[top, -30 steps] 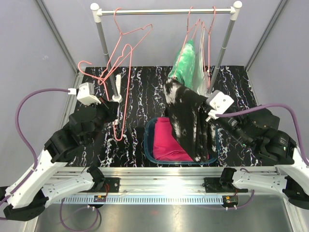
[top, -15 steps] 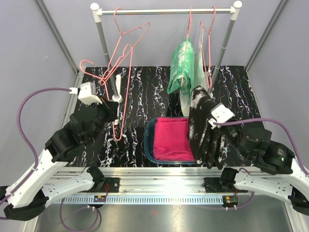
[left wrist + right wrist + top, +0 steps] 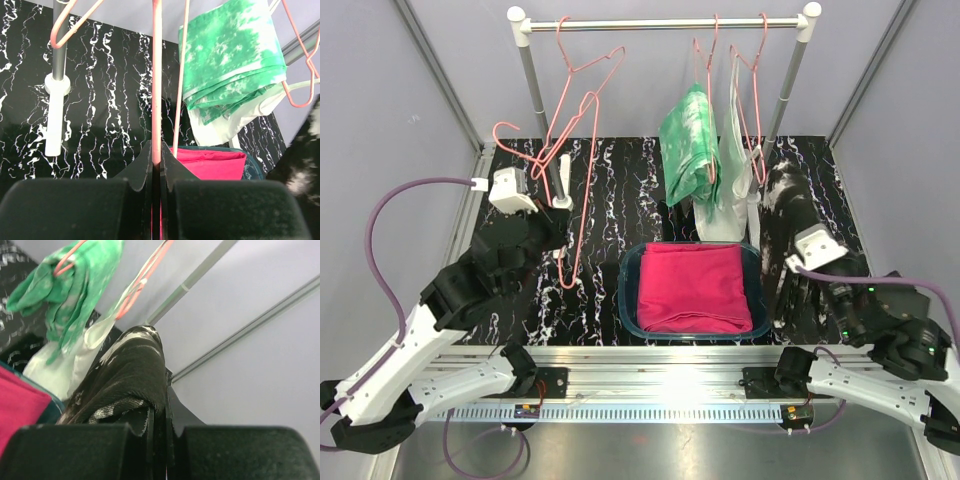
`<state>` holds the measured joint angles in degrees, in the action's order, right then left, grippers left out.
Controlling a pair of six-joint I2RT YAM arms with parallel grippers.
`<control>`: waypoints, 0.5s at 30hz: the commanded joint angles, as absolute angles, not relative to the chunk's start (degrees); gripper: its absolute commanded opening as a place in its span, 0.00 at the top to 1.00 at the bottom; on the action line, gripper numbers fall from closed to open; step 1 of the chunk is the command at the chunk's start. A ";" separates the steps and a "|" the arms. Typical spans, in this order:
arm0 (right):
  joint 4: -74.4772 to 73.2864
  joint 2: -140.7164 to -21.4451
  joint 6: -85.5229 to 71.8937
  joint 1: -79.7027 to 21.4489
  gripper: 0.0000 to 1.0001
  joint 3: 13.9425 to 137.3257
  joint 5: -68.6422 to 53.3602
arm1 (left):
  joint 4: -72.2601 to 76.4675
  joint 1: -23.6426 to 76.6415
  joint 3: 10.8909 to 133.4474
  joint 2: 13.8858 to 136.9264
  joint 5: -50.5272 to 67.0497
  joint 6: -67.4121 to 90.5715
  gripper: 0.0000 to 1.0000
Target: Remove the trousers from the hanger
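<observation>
My right gripper (image 3: 788, 243) (image 3: 162, 415) is shut on the black trousers with white splashes (image 3: 782, 198) (image 3: 131, 371), which drape beside the basket's right side, off any hanger. The magenta trousers (image 3: 690, 290) (image 3: 215, 164) lie folded in the teal basket (image 3: 626, 290). On a pink hanger (image 3: 705, 110) from the rail (image 3: 660, 22) hang the green-and-white tie-dye trousers (image 3: 688, 140) (image 3: 227, 60) (image 3: 75, 285). My left gripper (image 3: 558, 224) (image 3: 156, 150) is shut on the wire of an empty pink hanger (image 3: 156, 75).
Another empty pink hanger (image 3: 582, 68) hangs at the rail's left end, and one with white trousers at its right end. The rack's two posts (image 3: 542, 110) (image 3: 782, 95) stand on the black marbled table (image 3: 620, 200). Grey walls enclose the cell.
My right gripper has pulled the black trousers rightward and toward the near edge, from over the basket to beside its right side. The green trousers swung a little left. The left arm barely moved.
</observation>
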<state>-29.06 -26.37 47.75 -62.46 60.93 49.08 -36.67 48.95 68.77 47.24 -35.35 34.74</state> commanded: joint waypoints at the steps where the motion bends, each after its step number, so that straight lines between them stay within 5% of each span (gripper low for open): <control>1: -22.24 -28.99 52.56 -62.32 1.00 56.62 49.75 | -31.56 49.13 68.20 46.85 -35.51 34.63 1.00; 15: -19.25 -42.78 37.89 -62.84 1.00 47.11 27.87 | -32.17 49.04 67.50 43.51 -37.35 33.22 1.00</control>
<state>-26.37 -40.12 42.06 -62.37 46.04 35.03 -35.88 48.95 67.83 45.08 -35.35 34.04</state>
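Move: The right hand holds the black trousers out to the right of the basket, whose middle, with the red trousers in it, lies about 18 cm to this hand's left, 2 cm ahead and 36 cm below. The green trousers hang some 20 cm to its left and 20 cm ahead, a little lower. From the left hand the basket is roughly 26 cm right, level fore and aft, and 32 cm down. The right hand, still pinching the black trousers, sweeps down and left about 18 cm towards the basket, left side dipping. ##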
